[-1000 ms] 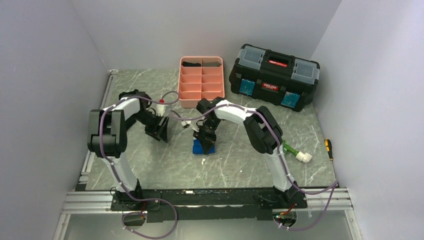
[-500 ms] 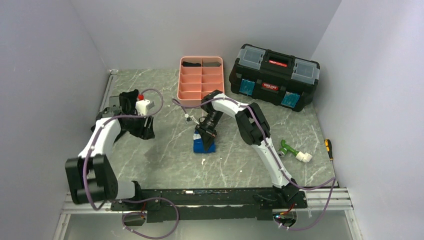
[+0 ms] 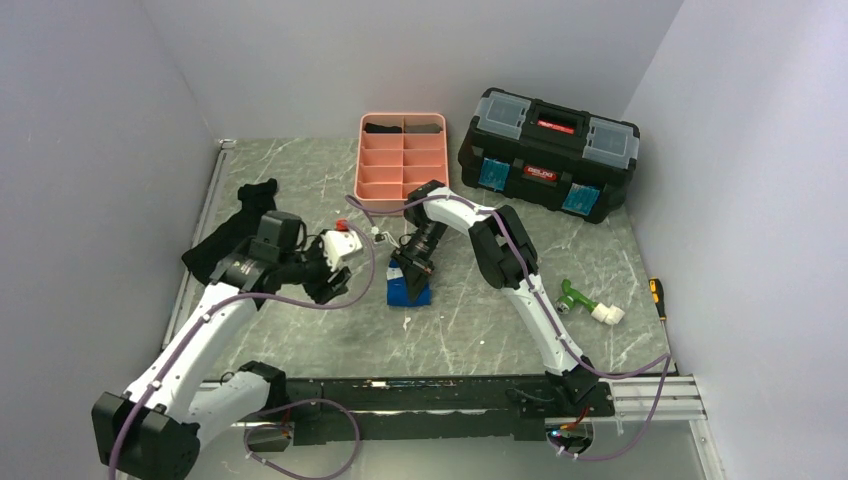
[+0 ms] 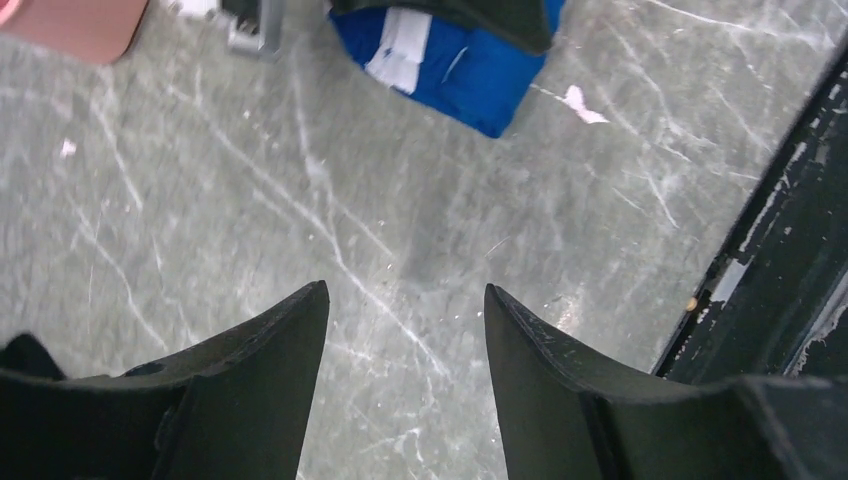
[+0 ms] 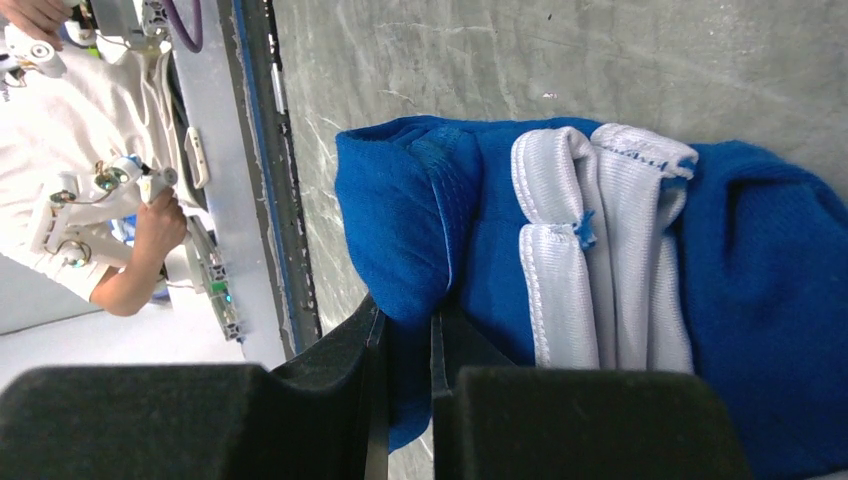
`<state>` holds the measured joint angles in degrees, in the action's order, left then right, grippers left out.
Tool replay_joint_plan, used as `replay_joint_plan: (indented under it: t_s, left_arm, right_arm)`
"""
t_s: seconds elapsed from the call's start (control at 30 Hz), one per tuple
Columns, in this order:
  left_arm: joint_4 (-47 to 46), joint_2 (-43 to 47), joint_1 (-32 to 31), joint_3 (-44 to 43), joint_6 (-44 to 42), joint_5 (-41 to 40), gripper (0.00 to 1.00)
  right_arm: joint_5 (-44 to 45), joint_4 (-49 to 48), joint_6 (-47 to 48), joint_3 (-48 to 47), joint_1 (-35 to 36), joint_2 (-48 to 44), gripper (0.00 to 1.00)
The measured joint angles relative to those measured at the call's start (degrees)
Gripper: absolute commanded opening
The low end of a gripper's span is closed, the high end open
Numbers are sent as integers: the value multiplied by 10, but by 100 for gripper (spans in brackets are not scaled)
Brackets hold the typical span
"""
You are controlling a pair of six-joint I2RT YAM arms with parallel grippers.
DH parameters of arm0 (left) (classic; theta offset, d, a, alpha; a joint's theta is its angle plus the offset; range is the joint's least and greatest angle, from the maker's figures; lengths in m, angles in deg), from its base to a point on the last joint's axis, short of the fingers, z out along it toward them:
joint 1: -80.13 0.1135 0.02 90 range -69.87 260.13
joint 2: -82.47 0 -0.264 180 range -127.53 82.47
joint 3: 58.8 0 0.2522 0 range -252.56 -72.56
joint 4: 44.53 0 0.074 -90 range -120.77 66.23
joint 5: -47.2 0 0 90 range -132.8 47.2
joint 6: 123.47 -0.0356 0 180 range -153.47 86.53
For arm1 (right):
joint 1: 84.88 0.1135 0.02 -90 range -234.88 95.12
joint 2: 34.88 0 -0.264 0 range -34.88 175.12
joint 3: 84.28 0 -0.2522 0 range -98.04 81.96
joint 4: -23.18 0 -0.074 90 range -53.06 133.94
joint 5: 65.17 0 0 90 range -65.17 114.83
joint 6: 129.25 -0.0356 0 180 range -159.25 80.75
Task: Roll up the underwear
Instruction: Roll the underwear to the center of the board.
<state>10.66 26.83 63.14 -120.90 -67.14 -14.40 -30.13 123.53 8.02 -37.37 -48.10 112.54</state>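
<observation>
The underwear (image 3: 408, 291) is a bright-blue bundle with a white waistband (image 5: 600, 250), lying folded on the marble table in the middle. My right gripper (image 3: 413, 268) bears down on its near end, jaws shut on a fold of the blue fabric (image 5: 405, 330). The left gripper (image 3: 335, 283) hovers to the left of the bundle, open and holding nothing. In the left wrist view the underwear (image 4: 455, 55) lies ahead of the spread fingers (image 4: 405, 300), well apart from them.
A pink divided tray (image 3: 403, 160) stands at the back with dark rolls in its far compartments. A black toolbox (image 3: 548, 152) sits at the back right. A black cloth (image 3: 235, 230) lies at the left. A green-and-white tool (image 3: 590, 303) rests at the right.
The left arm swung away from the black cloth at the left and now reaches toward the underwear. The right gripper stayed clamped on the blue fabric.
</observation>
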Motion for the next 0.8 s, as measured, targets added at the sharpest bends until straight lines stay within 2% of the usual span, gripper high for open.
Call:
replay_joint_plan:
  t_s: [0.33,0.8]
  left_arm:
    - [-43,-80,-151,-35,-2,-54,64]
    - [-143,-258,-257,-49,-31,-89,65]
  right_arm:
    - [-1,0,1,0,0,0,0]
    - [-2,2,2,0,0,1,0]
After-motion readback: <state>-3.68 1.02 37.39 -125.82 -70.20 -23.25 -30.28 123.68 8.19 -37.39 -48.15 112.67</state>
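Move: The rolled blue underwear lies about 16 cm to the right of the left hand, roughly 2 cm ahead and some 14 cm below it. The right fingers already pinch its near part, its middle being about 2 cm ahead and 1 cm left of them. From the left hand, the pink organizer's middle is some 26 cm ahead and 15 cm right, and the black garment's about 12 cm ahead and 18 cm left, both near table level. Rightward, level at first and then sinking as well, the left hand swings about 12 cm towards the left edge of the underwear and comes down some 7 cm, turning roughly 20 degrees clockwise with its fingers kept open. The right hand stays put, still pinching the near part of the bundle. ##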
